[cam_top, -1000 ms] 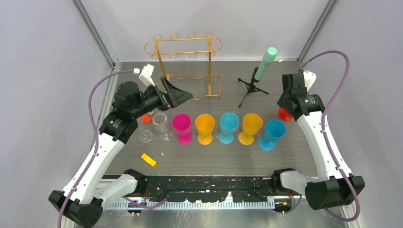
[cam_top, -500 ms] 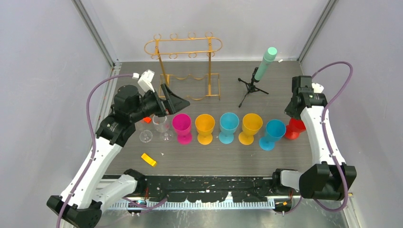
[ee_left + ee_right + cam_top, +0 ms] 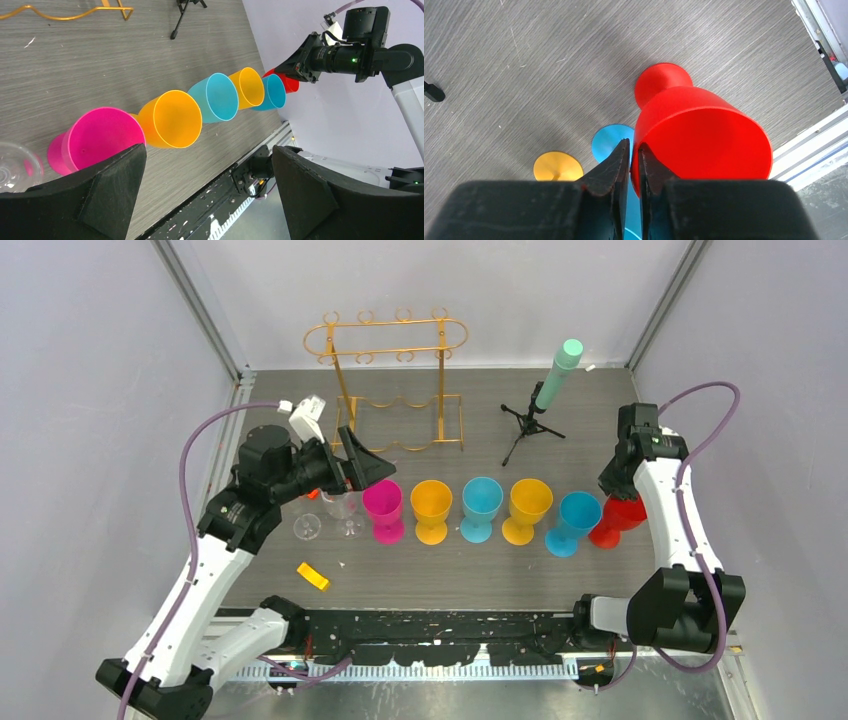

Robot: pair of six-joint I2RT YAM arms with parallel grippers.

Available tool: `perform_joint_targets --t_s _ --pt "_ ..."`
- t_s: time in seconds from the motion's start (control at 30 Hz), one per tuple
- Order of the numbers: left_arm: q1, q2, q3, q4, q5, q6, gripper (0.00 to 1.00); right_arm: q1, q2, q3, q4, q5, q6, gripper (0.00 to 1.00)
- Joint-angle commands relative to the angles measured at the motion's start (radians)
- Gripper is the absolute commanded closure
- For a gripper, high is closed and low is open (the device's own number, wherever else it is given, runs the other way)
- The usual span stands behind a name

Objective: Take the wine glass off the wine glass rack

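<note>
The gold wire wine glass rack (image 3: pixel 386 338) stands at the back of the table with nothing hanging on its top rail. A red wine glass (image 3: pixel 704 135) stands upright on its foot at the right end of the row (image 3: pixel 618 516). My right gripper (image 3: pixel 634 144) comes down on it from above, its fingers straddling the rim on the left side with only a thin slit between them. My left gripper (image 3: pixel 207 150) hovers wide open and empty over the left end of the row (image 3: pixel 372 462), above the pink glass (image 3: pixel 97 137).
A row of upright glasses runs left to right: two clear (image 3: pixel 340 502), pink (image 3: pixel 383 504), orange (image 3: pixel 431 504), blue (image 3: pixel 482 502), yellow (image 3: pixel 530 504), blue (image 3: pixel 578 518). A black tripod with a green cylinder (image 3: pixel 547 388) stands back right. An orange block (image 3: pixel 313 576) lies front left.
My right arm carried the red glass from the back right forward and set it beside the blue glass. My left gripper drifted slightly forward, still open.
</note>
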Motion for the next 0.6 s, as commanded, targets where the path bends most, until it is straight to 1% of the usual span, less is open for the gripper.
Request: perform_joint_targets --t_s 0.0,0.07,0.1,0.17,0.2,0.27,0.43,0.47,0.57 --pt "0.005 0.001 0.035 -0.004 -0.004 0.033 0.00 -0.006 -0.017 -0.005 -0.017 0.019 0.014 0.81" --pt "0.005 0.003 0.040 -0.013 -0.007 0.036 0.00 -0.007 -0.018 0.000 -0.016 0.016 0.013 0.76" --pt "0.005 0.003 0.044 -0.020 -0.009 0.039 0.00 -0.007 -0.019 0.006 -0.017 0.011 0.013 0.71" --pt "0.005 0.001 0.056 -0.040 -0.024 0.046 0.00 -0.007 -0.026 0.021 -0.024 0.004 0.013 0.66" --pt "0.005 -0.001 0.063 -0.053 -0.036 0.048 0.00 -0.007 -0.030 0.027 -0.029 0.003 0.014 0.65" --pt "0.005 -0.004 0.079 -0.078 -0.063 0.057 0.00 -0.006 -0.046 0.053 -0.042 0.008 0.013 0.60" --pt "0.004 -0.022 0.137 -0.155 -0.132 0.080 0.00 -0.006 -0.114 0.125 -0.067 0.016 0.011 0.54" --pt "0.005 -0.028 0.154 -0.186 -0.171 0.083 0.00 -0.006 -0.126 0.134 -0.068 -0.015 0.000 0.49" --pt "0.005 -0.048 0.199 -0.275 -0.263 0.101 0.00 -0.006 -0.208 0.188 -0.069 -0.078 -0.028 0.37"
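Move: The right hand is at the rim of the red wine glass, whose middle lies some 2 cm back, 3 cm right and 7 cm below. The blue glass stands about 6 cm to the hand's left and 3 cm back; the yellow glass next to it is roughly 16 cm left and 1 cm back, both about 7 cm below. From the left hand, the red glass lies some 46 cm right, 3 cm ahead and 24 cm below. The right fingers, still around the left wall of the red glass's rim, open to a bit over half and let go; the hand eases back about half a centimetre, then rises some 5 cm off the rim, the fingertips tilting forward and up a little. The empty, open left hand dips slightly, then drifts about 2.5 cm left and a little up, away from the glasses. ##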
